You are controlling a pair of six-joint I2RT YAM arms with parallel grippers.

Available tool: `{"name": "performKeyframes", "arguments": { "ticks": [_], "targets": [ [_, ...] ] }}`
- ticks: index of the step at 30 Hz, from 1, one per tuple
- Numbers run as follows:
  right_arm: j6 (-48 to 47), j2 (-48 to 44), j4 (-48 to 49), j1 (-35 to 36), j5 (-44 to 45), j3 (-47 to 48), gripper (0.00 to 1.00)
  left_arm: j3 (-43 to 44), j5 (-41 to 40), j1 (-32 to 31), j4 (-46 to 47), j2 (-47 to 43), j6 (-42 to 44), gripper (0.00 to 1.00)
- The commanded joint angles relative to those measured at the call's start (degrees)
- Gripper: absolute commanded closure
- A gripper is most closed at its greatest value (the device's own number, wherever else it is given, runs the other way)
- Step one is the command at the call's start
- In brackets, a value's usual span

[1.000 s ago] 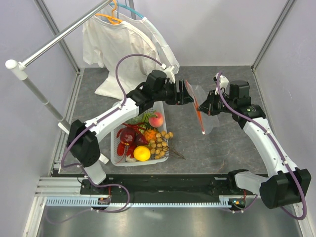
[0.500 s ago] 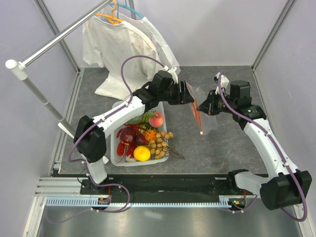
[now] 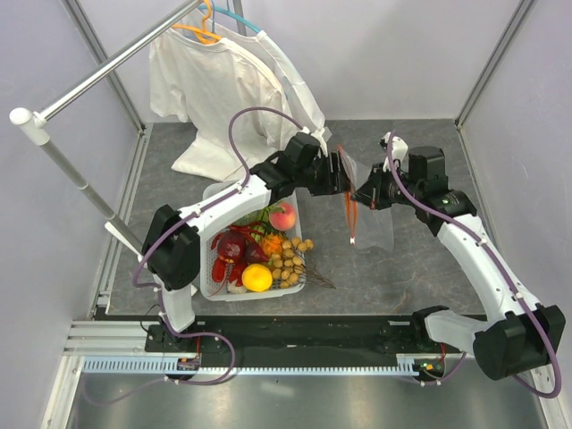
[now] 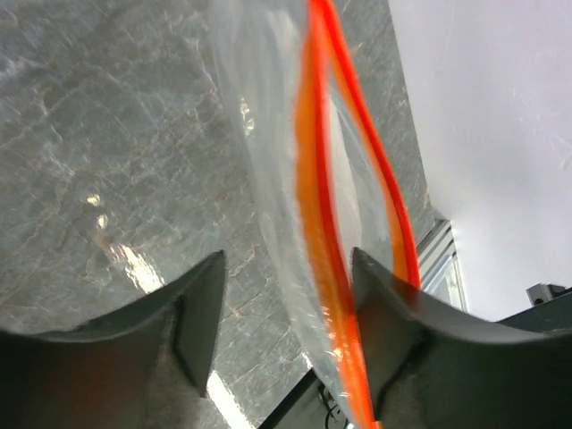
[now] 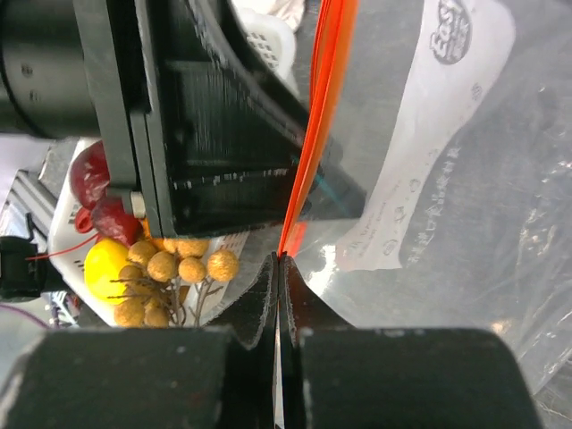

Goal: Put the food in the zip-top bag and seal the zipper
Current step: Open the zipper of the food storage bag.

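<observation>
The clear zip-top bag [image 3: 374, 225] hangs above the grey table, and my right gripper [image 3: 361, 193] is shut on its mouth edge. In the right wrist view the jaws [image 5: 280, 266] pinch the film right at the red-orange zipper [image 5: 323, 98]. My left gripper [image 3: 343, 173] is open at the bag's mouth. One lip with the zipper [image 4: 323, 259] runs between its fingers [image 4: 384, 313], close to the right one. The food lies in the white basket [image 3: 214, 284]: a peach [image 3: 283, 216], a dark red piece [image 3: 231, 246] and a yellow fruit [image 3: 257, 278].
A white T-shirt [image 3: 214, 80] hangs from a hanger on the metal rail [image 3: 107, 63] at the back left. A cluster of small brown balls [image 3: 288, 259] spills over the basket's right rim. Grey walls enclose the table.
My left gripper has moved down slightly at the bag's mouth. The right gripper has shifted slightly left with the bag, whose zipper now hangs more upright.
</observation>
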Motion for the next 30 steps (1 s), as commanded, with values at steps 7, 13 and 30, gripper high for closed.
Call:
{"name": "performKeyframes", "arguments": {
  "ticks": [7,13,30],
  "targets": [
    [-2.0,-0.5,-2.5,0.2,16.6,1.1,1.00,-1.6,2.4,0.7,-1.5,-2.6,0.4,0.97],
    [-2.6,1.4,-2.8,0.2,16.7,0.7,0.57,-2.7,4.5,0.4,0.5,-3.1,-0.3,0.98],
    [0.6,7.3,-0.6,2.6,14.5,0.9,0.53,-1.2,3.7,-1.7,2.5,-2.7,-0.7,0.98]
  ]
}}
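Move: The bag's orange zipper lips already run between the left hand's open fingers, the near lip about 2 cm right and 1 cm back at pad height; from that hand the peach is some 15 cm left, 9 cm back and 12 cm lower, the brown fruit cluster about 13 cm left, 20 cm back and 15 cm lower. The right hand still pinches the zipper edge at its fingertips, with the peach roughly 17 cm left and 4 cm back, 15 cm below. Easing back and down about 3 cm, the left hand shuts its fingers on the left-hand zipper lip and keeps hold. The right hand, still pinching, swings right and slightly forward some 4 cm while turning clockwise, then opens about halfway, lets go and sinks, about 6 cm down in all, its spread fingers ending beside the right-hand lip. ##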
